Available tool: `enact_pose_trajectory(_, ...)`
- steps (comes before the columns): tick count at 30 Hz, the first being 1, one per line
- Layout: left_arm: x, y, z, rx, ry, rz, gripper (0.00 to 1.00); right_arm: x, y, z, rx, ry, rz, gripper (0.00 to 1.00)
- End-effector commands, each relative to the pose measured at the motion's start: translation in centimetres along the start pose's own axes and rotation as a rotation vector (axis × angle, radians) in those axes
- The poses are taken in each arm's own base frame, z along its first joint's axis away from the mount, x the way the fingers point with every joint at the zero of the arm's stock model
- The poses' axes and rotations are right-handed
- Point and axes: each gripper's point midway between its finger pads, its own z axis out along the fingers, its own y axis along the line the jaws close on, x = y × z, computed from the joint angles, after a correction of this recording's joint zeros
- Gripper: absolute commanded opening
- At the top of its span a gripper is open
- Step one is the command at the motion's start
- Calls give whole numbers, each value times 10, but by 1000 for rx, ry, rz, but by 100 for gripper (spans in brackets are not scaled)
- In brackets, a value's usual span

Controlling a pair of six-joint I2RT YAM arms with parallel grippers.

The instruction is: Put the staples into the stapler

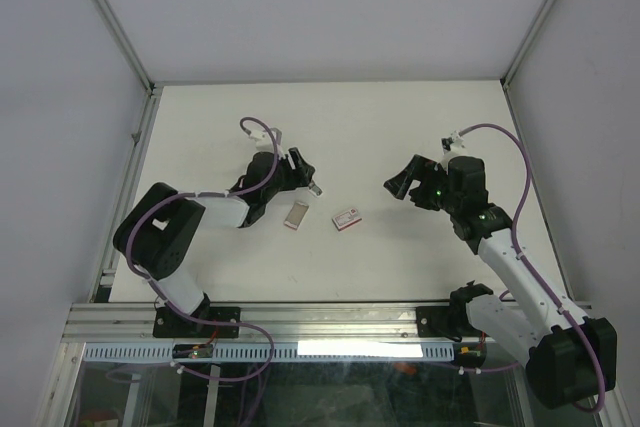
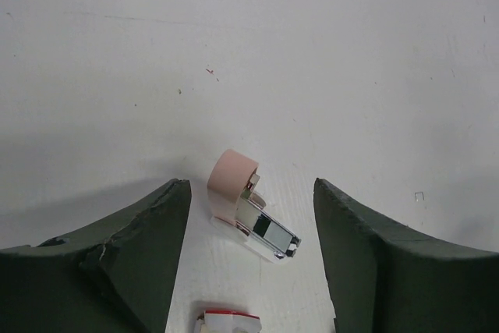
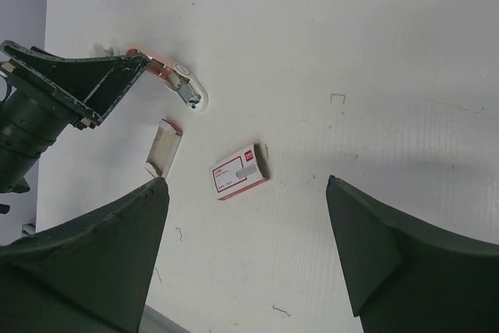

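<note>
The pink stapler [image 2: 243, 202] lies open on the white table, its shiny metal channel bare and pointing toward the camera. It is also visible from above [image 1: 315, 188] and as the stapler [image 3: 185, 88] in the right wrist view. My left gripper [image 2: 251, 186] is open, a finger on each side of the stapler and touching neither side. An open cardboard tray shows as a flat greyish rectangle with a paler rim just below the left gripper [image 1: 303, 173]; the same tray lies beside its dark fingers [image 3: 93, 87]. My right gripper [image 1: 400, 185] hangs open and empty.
A red-and-white staple box [image 1: 345, 218] lies between the arms, under the open right gripper [image 3: 248, 182] in its own view. Loose bent staples [image 3: 337, 99] dot the table. White walls enclose three sides; a metal rail [image 1: 330, 322] runs along the near edge.
</note>
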Motion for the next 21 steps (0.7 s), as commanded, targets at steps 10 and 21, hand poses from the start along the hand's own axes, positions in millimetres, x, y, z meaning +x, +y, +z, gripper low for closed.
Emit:
enact_pose_trajectory(10, -36, -28, 2, 118, -51, 210, 55, -19, 14, -5, -47, -67, -22, 85)
enact_pose_trajectory(21, -33, -18, 5, 74, -39, 307, 31, -20, 14, -4, -49, -64, -20, 85)
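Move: The open stapler lies right at the left hand, its middle about 2 cm back, 1 cm right and 3 cm below, with the raised pink cover already between the parted fingers. From that hand the open tray is about 8 cm back and 2 cm left, and the staple box about 9 cm back and 8 cm right, both some 4 cm lower. From the right hand the stapler is about 18 cm left, 7 cm ahead and 12 cm below. Nearly in place, the left hand shifts only about 1 cm up and to its left, rolling some 10 degrees so its left side rises and turning about as much clockwise. From a wide gap its fingers close to roughly half that, narrowing to either side of the stapler's raised pink cover; a firm grip isn't evident. ##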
